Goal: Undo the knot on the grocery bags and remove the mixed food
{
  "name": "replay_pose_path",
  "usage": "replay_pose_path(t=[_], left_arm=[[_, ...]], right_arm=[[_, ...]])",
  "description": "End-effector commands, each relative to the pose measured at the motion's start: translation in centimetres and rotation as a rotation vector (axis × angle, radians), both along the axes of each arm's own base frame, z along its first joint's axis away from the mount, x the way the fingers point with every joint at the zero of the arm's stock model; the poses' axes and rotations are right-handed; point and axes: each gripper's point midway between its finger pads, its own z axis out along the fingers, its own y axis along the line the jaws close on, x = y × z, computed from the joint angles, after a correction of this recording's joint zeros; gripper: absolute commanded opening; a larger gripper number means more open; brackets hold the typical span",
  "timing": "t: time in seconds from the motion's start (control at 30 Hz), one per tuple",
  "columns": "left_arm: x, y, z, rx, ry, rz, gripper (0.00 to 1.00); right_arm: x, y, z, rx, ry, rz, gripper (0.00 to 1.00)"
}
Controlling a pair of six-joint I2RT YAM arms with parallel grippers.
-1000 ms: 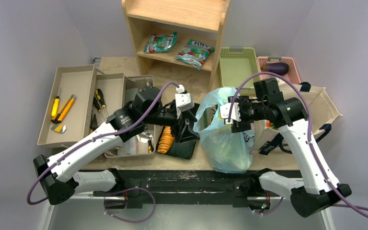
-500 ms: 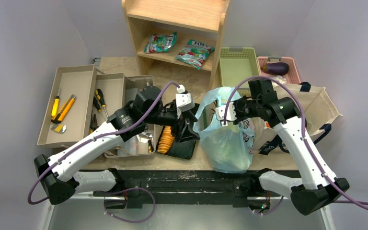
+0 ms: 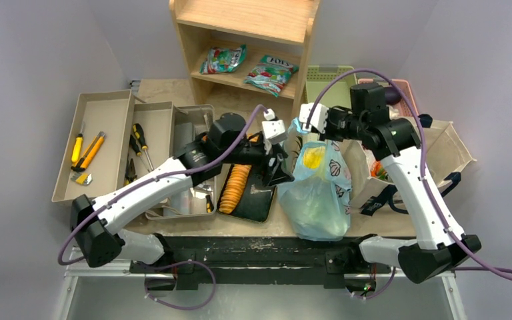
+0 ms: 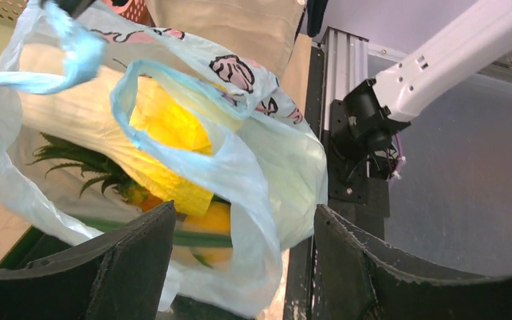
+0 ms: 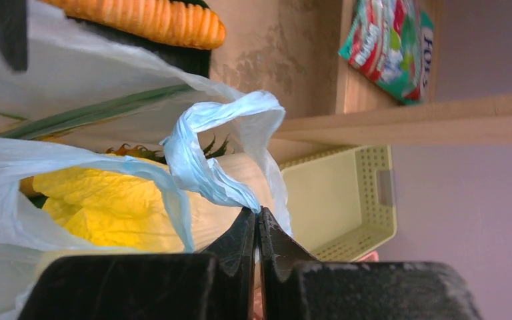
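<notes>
The light-blue plastic bag [image 3: 317, 193] stands at the table's front middle, its mouth open. My right gripper [image 3: 301, 124] is shut on the bag's twisted handle [image 5: 207, 167] and holds it up above the bag; its tips [image 5: 259, 215] pinch the plastic. My left gripper [image 3: 282, 171] is open at the bag's left side, with the bag's edge [image 4: 267, 200] between the jaws [image 4: 243, 267]. Yellow produce [image 4: 167, 127] and pineapple leaves [image 4: 83, 167] show inside. The cream canvas tote [image 3: 443, 143] lies at the right.
A black tray with a row of orange crackers [image 3: 235, 188] lies left of the bag. Tool trays [image 3: 100, 143] hold screwdrivers. A wooden shelf [image 3: 253, 40] holds green-and-red snack packets [image 3: 270, 72]. A green basket [image 3: 333, 90] and a pink basket [image 3: 407, 100] stand behind.
My right gripper has risen and moved back with the handle, stretching the bag taller. My left arm has moved right, up to the bag's side.
</notes>
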Motion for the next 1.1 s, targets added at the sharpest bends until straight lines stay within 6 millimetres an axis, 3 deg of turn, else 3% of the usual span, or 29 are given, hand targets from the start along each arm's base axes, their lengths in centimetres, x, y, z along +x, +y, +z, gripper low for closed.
replay_pose_path(t=[0.0, 0.2, 0.27, 0.33, 0.43, 0.47, 0.67, 0.87, 1.07], left_arm=[[2.1, -3.2, 1.9, -0.052, -0.051, 0.107, 0.73], [3.5, -6.5, -0.9, -0.013, 0.063, 0.168, 0.74], [3.2, -7.2, -1.6, -0.014, 0.096, 0.15, 0.69], [2.7, -7.6, -1.7, -0.02, 0.109, 0.111, 0.53], [2.1, -7.4, 0.5, -0.057, 0.044, 0.047, 0.04], [1.8, -7.3, 1.6, -0.074, 0.011, 0.019, 0.0], [1.6, -5.6, 7.9, -0.129, -0.127, -0.081, 0.0], [-0.3, -2.8, 9.7, -0.123, -0.254, -0.162, 0.0], [-2.2, -0.4, 10.9, -0.099, -0.326, -0.267, 0.0]], right_arm=[[2.1, -1.6, 2.5, 0.14, 0.005, -0.246, 0.0], [3.4, -3.6, 2.8, 0.251, 0.047, -0.443, 0.0], [3.7, -4.4, 3.1, 0.294, 0.062, -0.503, 0.0], [4.0, -5.4, 3.5, 0.333, 0.07, -0.561, 0.0], [4.4, -6.8, 4.2, 0.385, 0.069, -0.633, 0.0], [4.5, -7.2, 4.4, 0.397, 0.067, -0.649, 0.0], [4.7, -8.9, 6.0, 0.466, 0.03, -0.724, 0.0], [3.7, -9.1, 7.0, 0.512, 0.029, -0.733, 0.0], [4.2, -10.2, 8.7, 0.572, 0.001, -0.783, 0.0]])
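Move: The bag's near handle, loose and blue, hangs some 7 cm to the left hand's right, 3 cm ahead and 6 cm below. From that hand, the yellow cabbage in the bag is 7 cm right, 4 cm ahead and 11 cm down, and the black tray 10 cm left, 3 cm back and 25 cm below. The right hand already grips the other handle; from it the green basket lies about 12 cm ahead, 13 cm right and 27 cm down, the near handle roughly 8 cm back, 3 cm right and 8 cm below. The left fingers pinch the bag's near handle: the open hand reaches right while dropping about 6 cm, easing forward, shuts on it, then lifts it some 13 cm, drawing back left late on as the fingers tip up a little. The right hand keeps its grip on the far handle and hauls it about 10 cm right, somewhat forward and up, swinging some 40 degrees clockwise. ##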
